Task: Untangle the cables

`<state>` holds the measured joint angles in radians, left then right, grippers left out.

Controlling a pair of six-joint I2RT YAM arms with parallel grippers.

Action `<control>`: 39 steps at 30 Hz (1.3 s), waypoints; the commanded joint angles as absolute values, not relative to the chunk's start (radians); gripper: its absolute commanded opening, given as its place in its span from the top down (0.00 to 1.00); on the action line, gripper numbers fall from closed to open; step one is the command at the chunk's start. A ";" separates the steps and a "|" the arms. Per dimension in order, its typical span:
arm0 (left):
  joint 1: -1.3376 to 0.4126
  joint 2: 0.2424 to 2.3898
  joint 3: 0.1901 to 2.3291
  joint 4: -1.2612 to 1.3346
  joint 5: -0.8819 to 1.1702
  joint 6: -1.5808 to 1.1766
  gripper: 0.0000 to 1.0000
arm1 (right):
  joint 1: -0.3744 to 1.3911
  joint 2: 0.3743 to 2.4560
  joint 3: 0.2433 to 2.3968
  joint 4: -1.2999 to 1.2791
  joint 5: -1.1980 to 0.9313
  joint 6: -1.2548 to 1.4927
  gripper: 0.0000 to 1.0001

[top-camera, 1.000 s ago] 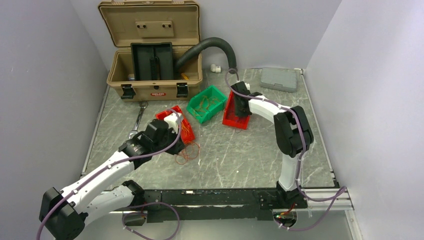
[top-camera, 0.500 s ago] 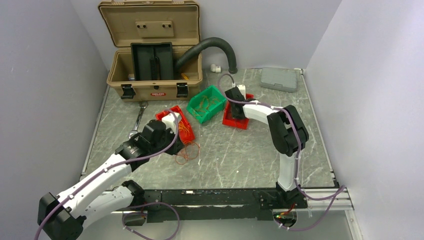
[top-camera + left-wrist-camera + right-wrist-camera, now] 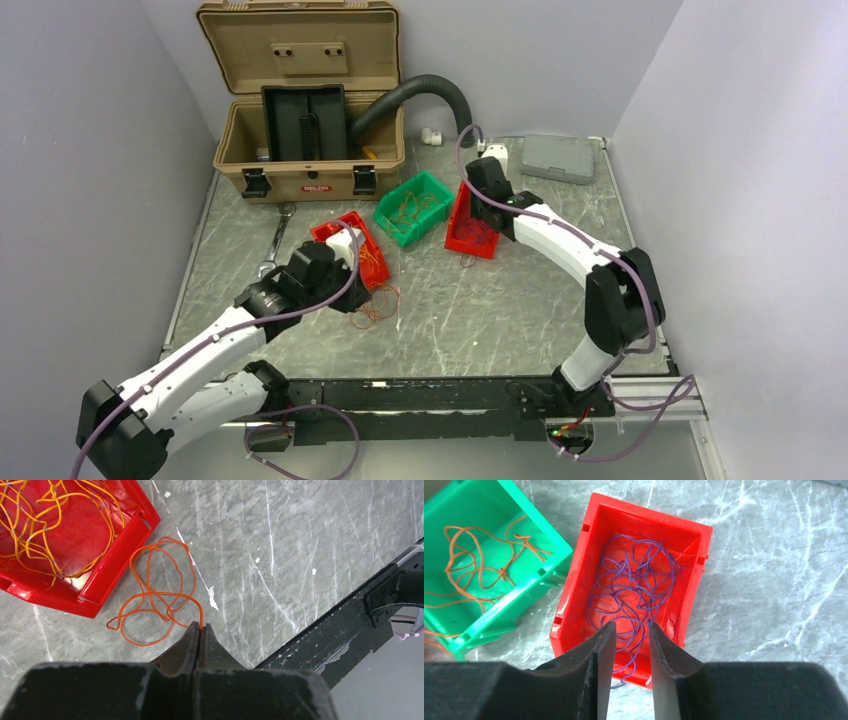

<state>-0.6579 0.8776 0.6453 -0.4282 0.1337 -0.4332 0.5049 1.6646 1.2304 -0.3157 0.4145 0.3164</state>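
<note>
In the left wrist view, my left gripper (image 3: 200, 626) is shut on one strand of a loose orange cable (image 3: 155, 600), whose loops lie on the marble next to a red bin (image 3: 115, 565) of orange and yellow cables (image 3: 45, 525). From above, that gripper (image 3: 355, 297) sits at the left edge of the orange loops (image 3: 378, 303). My right gripper (image 3: 630, 627) hangs open over a second red bin (image 3: 574, 605) full of dark purple cables (image 3: 634, 585), with one purple strand trailing over the bin's near wall. Nothing is pinched between its fingers.
A green bin (image 3: 412, 207) holding orange strands stands between the two red bins. At the back are an open tan toolbox (image 3: 300, 110), a black corrugated hose (image 3: 425, 88) and a grey case (image 3: 557, 158). A wrench (image 3: 275, 240) lies at the left.
My right gripper has gone from shut to open above the purple bin, and that arm's elbow has swung out to the right. The left arm has hardly moved.
</note>
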 commanded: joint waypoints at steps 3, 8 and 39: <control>-0.661 0.914 0.669 -0.406 0.132 -0.441 1.00 | 0.505 1.535 1.206 -0.361 0.445 0.271 0.60; -0.661 0.907 0.655 -0.419 0.108 -0.441 1.00 | 0.503 1.430 1.156 -0.362 0.439 0.259 0.37; -0.666 1.147 0.583 -0.375 -0.112 -0.599 0.01 | 0.505 1.059 0.865 -0.321 0.016 0.322 0.00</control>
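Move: The loose orange cable pile lies about 4 cm ahead of the left hand, 2 cm right and 13 below, one strand pinched in its fingers; the yellow-cable box is some 13 cm ahead, 3 left. From the right hand the pile is roughly 20 cm back and 20 left, 12 below; the purple-cable box is right underneath, some 10 below, the green box 3 ahead, 12 left. Left opens off the orange cable, sinking 8 cm leftward; right, opening wide, backs 12 cm from purple, rising. ##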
